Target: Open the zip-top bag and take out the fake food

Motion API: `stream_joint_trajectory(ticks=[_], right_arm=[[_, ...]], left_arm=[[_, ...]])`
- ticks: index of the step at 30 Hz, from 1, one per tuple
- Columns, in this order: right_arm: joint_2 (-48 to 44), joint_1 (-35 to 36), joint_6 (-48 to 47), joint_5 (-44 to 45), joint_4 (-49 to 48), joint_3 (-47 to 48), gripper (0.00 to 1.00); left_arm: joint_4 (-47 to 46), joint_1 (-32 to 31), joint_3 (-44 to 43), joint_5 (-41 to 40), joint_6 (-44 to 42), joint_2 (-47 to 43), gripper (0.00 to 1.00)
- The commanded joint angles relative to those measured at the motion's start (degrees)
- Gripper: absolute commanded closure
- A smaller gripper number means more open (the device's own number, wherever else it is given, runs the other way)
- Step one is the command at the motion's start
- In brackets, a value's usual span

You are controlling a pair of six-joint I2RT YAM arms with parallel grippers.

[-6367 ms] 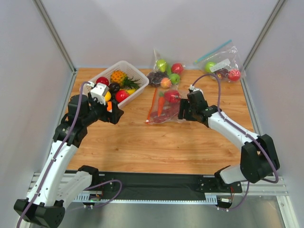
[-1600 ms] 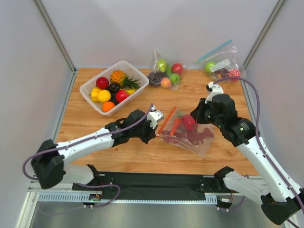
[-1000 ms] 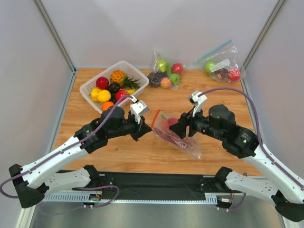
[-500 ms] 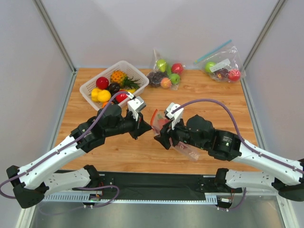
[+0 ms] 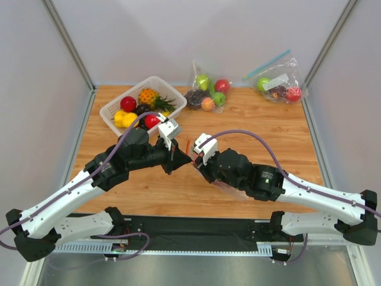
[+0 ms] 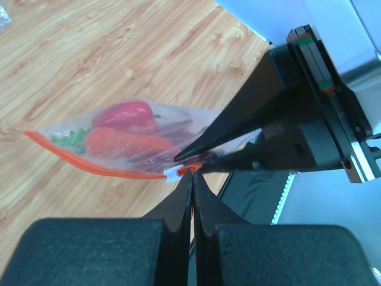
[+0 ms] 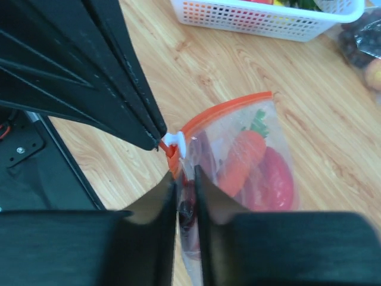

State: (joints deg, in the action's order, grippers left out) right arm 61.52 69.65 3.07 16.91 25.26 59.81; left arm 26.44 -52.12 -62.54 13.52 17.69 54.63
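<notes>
The zip-top bag (image 6: pixel 128 134) hangs off the table between both grippers, its orange-red zip strip (image 6: pixel 89 165) ending at a white slider (image 6: pixel 172 173). Inside it are an orange carrot (image 7: pixel 241 159), a glossy red pepper piece (image 7: pixel 275 182) and the dark-red lobster (image 7: pixel 191 210). My left gripper (image 6: pixel 193 176) is shut on the strip's end beside the slider. My right gripper (image 7: pixel 186 179) is shut on the bag's edge just below the slider (image 7: pixel 176 142). In the top view both grippers meet tip to tip, left (image 5: pixel 182 157) and right (image 5: pixel 194 163). There the right arm hides most of the bag.
A white basket (image 5: pixel 113 107) of small fruits and a pineapple stands at the back left, and its rim shows in the right wrist view (image 7: pixel 268 19). A clear bag of fruit (image 5: pixel 206 90) and a blue-zipped bag (image 5: pixel 277 80) lie at the back.
My right arm has swung further left with the bag. Its gripper now meets my left gripper at the bag's slider corner. The left gripper has closed on the strip's end.
</notes>
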Motion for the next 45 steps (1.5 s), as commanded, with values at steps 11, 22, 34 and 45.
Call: stream_joint_trajectory(ticks=[11,22,34,45], right_arm=[[-5.3,0.2,-5.5,1.1,-5.7,-1.7,1.00],[-9.6,-3.7,-3.4,-21.1,-0.2,1.3,1.00],[-12.5,-5.1,-1.5,-35.8,-5.0,0.3,1.00],[-11.3,-6.5,-0.6,-38.3,-5.8,-0.4,1.00]], left_arm=[[-0.5,-0.4,-2.1,4.6,-4.6,-6.4,0.50],[0.5,-0.4,-3.8,11.1,-11.6,-7.6,0.35],[-2.6,-0.4,-1.3,19.7,-13.8,-5.0,0.35],[-6.2,-0.8,0.7,22.1,-12.9,-2.6,0.35]])
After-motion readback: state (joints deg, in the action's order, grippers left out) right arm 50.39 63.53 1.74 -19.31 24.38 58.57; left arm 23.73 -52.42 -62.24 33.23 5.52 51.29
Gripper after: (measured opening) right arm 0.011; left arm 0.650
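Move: The white zip slider is practically at both hands: about 2 cm to the right of the left hand's shut fingertips and 1 cm farther out, and roughly 1 cm left of and above the right hand. The orange zip end, which the left hand still holds, lies right between the right hand's half-closed fingers. In the bag, the carrot lies some 4 cm ahead, 2 cm right and 4 cm below the right hand, with the red pepper about 3 cm farther right. Closing first, the right fingers pinch the orange zip end beside the slider, and the left fingers then let go and open wide. The right hand keeps its hold and draws the bag back about 8 cm and up 5, turning some 30 degrees counter-clockwise. The left backs off up and to its left, then comes in again lower and to the right, turning clockwise, until its open fingers straddle the slider. ##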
